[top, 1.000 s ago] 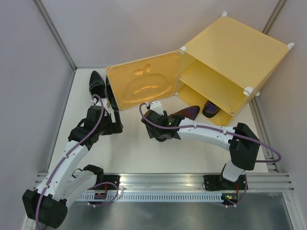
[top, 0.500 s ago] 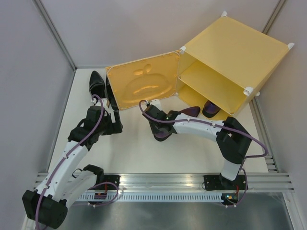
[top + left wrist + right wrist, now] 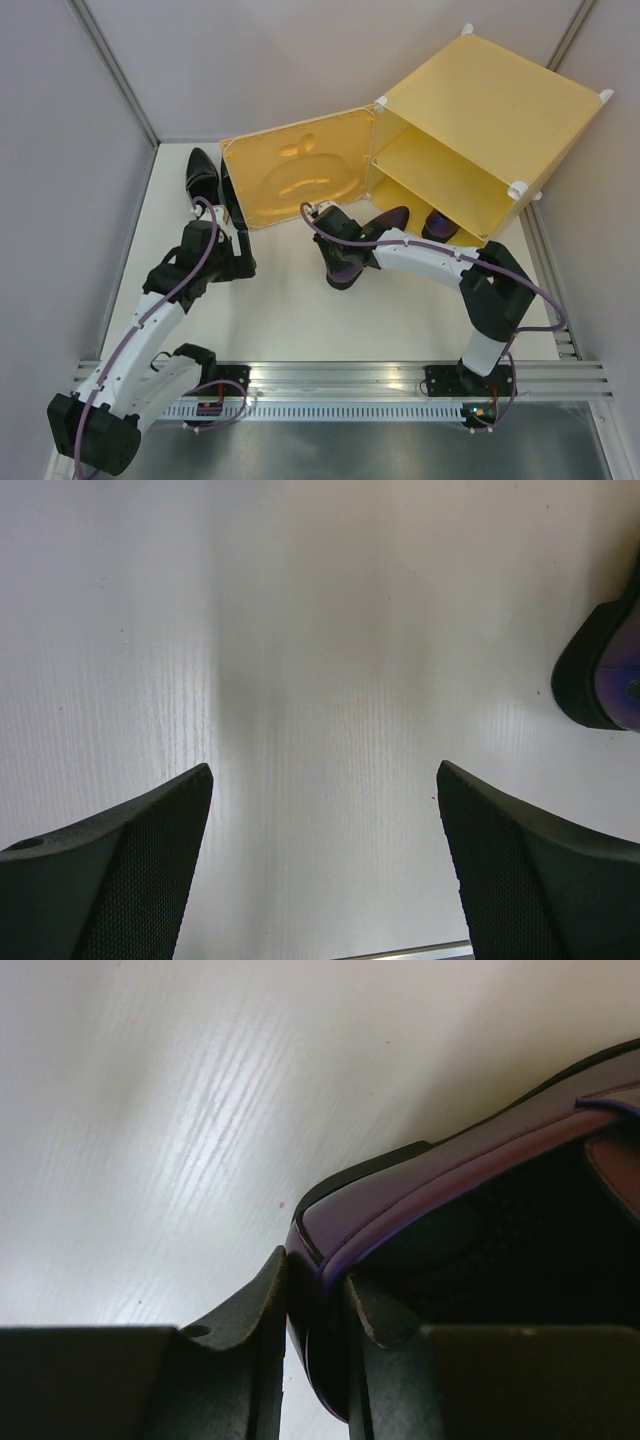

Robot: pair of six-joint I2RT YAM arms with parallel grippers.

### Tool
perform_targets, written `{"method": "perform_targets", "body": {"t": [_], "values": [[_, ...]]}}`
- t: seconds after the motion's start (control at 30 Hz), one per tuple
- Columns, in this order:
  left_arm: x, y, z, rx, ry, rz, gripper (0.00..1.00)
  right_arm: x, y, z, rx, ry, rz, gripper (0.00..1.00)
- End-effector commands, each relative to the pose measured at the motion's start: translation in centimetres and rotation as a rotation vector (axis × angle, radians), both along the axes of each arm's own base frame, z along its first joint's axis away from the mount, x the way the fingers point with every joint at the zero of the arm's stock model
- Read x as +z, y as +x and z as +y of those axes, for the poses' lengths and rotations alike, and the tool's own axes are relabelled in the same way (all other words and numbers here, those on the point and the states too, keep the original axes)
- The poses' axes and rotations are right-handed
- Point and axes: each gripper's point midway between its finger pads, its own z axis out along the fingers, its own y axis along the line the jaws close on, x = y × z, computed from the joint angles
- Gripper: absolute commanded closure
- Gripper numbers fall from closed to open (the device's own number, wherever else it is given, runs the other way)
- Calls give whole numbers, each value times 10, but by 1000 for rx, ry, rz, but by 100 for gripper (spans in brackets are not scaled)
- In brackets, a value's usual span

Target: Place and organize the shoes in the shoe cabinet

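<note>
A dark purple shoe [image 3: 388, 220] lies on the table in front of the shoe cabinet [image 3: 500, 100], toe toward the opening. My right gripper [image 3: 345, 265] is shut on its heel wall: in the right wrist view the purple shoe [image 3: 450, 1180] has one finger outside the wall and one inside, right gripper [image 3: 315, 1272]. A second purple shoe [image 3: 440, 226] sits in the cabinet's lower compartment. Two black shoes [image 3: 203, 175] lie left of the open door [image 3: 300, 185]. My left gripper [image 3: 240, 258] hovers open over bare table, left gripper [image 3: 323, 770].
The apple-embossed door stands swung out to the left, between the two arms. The inner shelf [image 3: 430, 165] holds nothing. A dark shoe heel [image 3: 600, 675] shows at the right edge of the left wrist view. Grey walls enclose the table on both sides.
My right gripper's jaws have closed on the purple shoe's heel. The shoe's toe has swung a little toward the cabinet. The left arm has not moved.
</note>
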Motion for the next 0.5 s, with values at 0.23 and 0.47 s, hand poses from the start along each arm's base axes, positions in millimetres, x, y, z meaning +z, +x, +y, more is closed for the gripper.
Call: {"method": "perform_targets", "body": {"t": [0.23,0.47], "values": [[2,7,3,35,-5,-14,6,52,57,-45,59,-20,-167,99],[0,7,3,37,-1,-5,6,52,95,-70,65,-24,-197,100]]}}
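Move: The right hand already holds the purple shoe by its heel rim; the shoe's middle is about 5 cm ahead, 7 cm to the right and 3 cm below. The free spot in the cabinet's lower compartment lies some 14 cm ahead and 17 cm right, with the stored shoe about 12 cm ahead and 26 cm right. The open door stands 12 cm ahead, 7 cm left. From the left hand, the free spot is some 18 cm ahead, 42 cm right. Keep the right fingers pinched on the heel rim and carry the shoe low, toe first, towards the free spot in the lower compartment, to the left of the stored shoe. Go right about 7 cm and forward about 6 cm together in one steady diagonal sweep, with the wrist almost unturned. ##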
